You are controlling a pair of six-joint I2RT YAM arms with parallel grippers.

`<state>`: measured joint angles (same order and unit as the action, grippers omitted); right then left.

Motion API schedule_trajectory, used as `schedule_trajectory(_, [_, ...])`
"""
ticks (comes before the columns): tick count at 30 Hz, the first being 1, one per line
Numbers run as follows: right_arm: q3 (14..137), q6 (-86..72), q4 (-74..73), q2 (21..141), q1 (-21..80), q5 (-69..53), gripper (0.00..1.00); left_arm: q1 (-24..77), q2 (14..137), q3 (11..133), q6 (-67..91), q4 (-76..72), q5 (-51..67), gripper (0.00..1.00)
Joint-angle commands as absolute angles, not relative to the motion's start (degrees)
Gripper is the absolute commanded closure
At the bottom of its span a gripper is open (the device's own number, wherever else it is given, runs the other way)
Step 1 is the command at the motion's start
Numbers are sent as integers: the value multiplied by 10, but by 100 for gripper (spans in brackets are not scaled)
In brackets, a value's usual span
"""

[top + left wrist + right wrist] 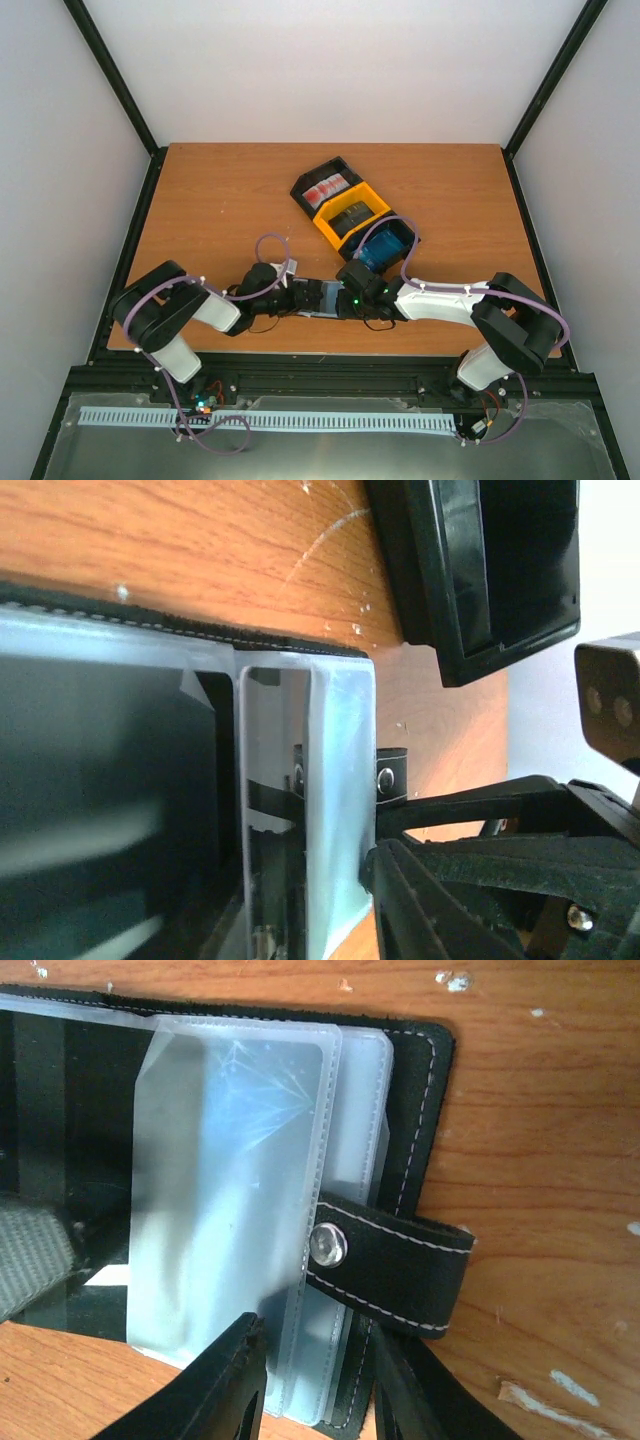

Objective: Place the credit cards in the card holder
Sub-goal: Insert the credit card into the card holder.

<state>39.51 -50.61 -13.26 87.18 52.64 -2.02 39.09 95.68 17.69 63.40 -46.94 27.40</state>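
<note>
The card holder (pixel 319 299) lies open near the table's front edge, between my two grippers. In the right wrist view its frosted blue pockets (pixel 230 1180) and clasp tab (pixel 395 1265) fill the frame. My right gripper (pixel 320 1350) is part open at the holder's edge, one finger on the pocket leaves and the other under the black cover. My left gripper (pixel 300 297) is at the holder's other side. Its one clear finger (pixel 420 900) touches a pale pocket leaf (pixel 340 780), and the other finger is lost in dark blur. Credit cards stay in the bins: blue (pixel 385 247), dark (pixel 352 216), red-and-white (pixel 326 189).
Three joined bins, black (pixel 305 192), yellow (pixel 327 226) and black (pixel 412 238), sit diagonally behind the grippers. A corner of a black bin (pixel 490 570) shows close by in the left wrist view. Black frame posts border the table (pixel 220 200).
</note>
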Motion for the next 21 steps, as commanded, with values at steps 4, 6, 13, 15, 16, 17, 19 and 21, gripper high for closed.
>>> schedule_trajectory(4, [393, -509, -148, 893, 531, -16, 68, 408, 877, 200, 593, -266, 225, 51])
schedule_trajectory(6, [391, -509, -147, 894, 531, -16, 68, 411, 868, 210, 591, -220, 216, 46])
schedule_trajectory(13, [390, -511, -143, 895, 531, -18, 68, 411, 858, 248, 562, -124, 191, 42])
schedule_trajectory(15, [390, -511, -142, 896, 531, -19, 68, 411, 858, 264, 552, -89, 176, 41])
schedule_trajectory(16, [390, -512, -142, 896, 531, -19, 68, 411, 857, 270, 547, -70, 165, 41])
schedule_trajectory(17, [390, -512, -142, 895, 531, -19, 68, 411, 858, 277, 544, -47, 157, 38])
schedule_trajectory(19, [390, -512, -142, 896, 531, -19, 68, 411, 864, 291, 539, -16, 142, 34])
schedule_trajectory(21, [390, -512, -141, 897, 531, -20, 68, 411, 874, 299, 534, -4, 141, 33])
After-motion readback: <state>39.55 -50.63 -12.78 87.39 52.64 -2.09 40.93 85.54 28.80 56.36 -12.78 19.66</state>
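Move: The black card, partway into the clear pocket, has its middle about 2 cm ahead of the left hand, 1 cm to its left and 2 cm below. The pocket's still-empty strip lies some 2 cm ahead and 4 cm right of that hand, the strap about 1 cm ahead and 7 cm right, and the blue-card tray roughly 11 cm ahead and 13 cm right. From the right hand the card is about 6 cm left, 2 cm ahead and 1 cm below. Fingers already parting, the left hand finishes letting go of the black card: it rises about 1 cm and eases slightly left and back, then swings some 1.5 cm forward along the card, the fingers opening on to about two-thirds. All the while its wrist rolls the fingers steeper, some 15 degrees further down towards the holder, while the right hand stays put, partly open, at the near part of the holder's strap-side page. ##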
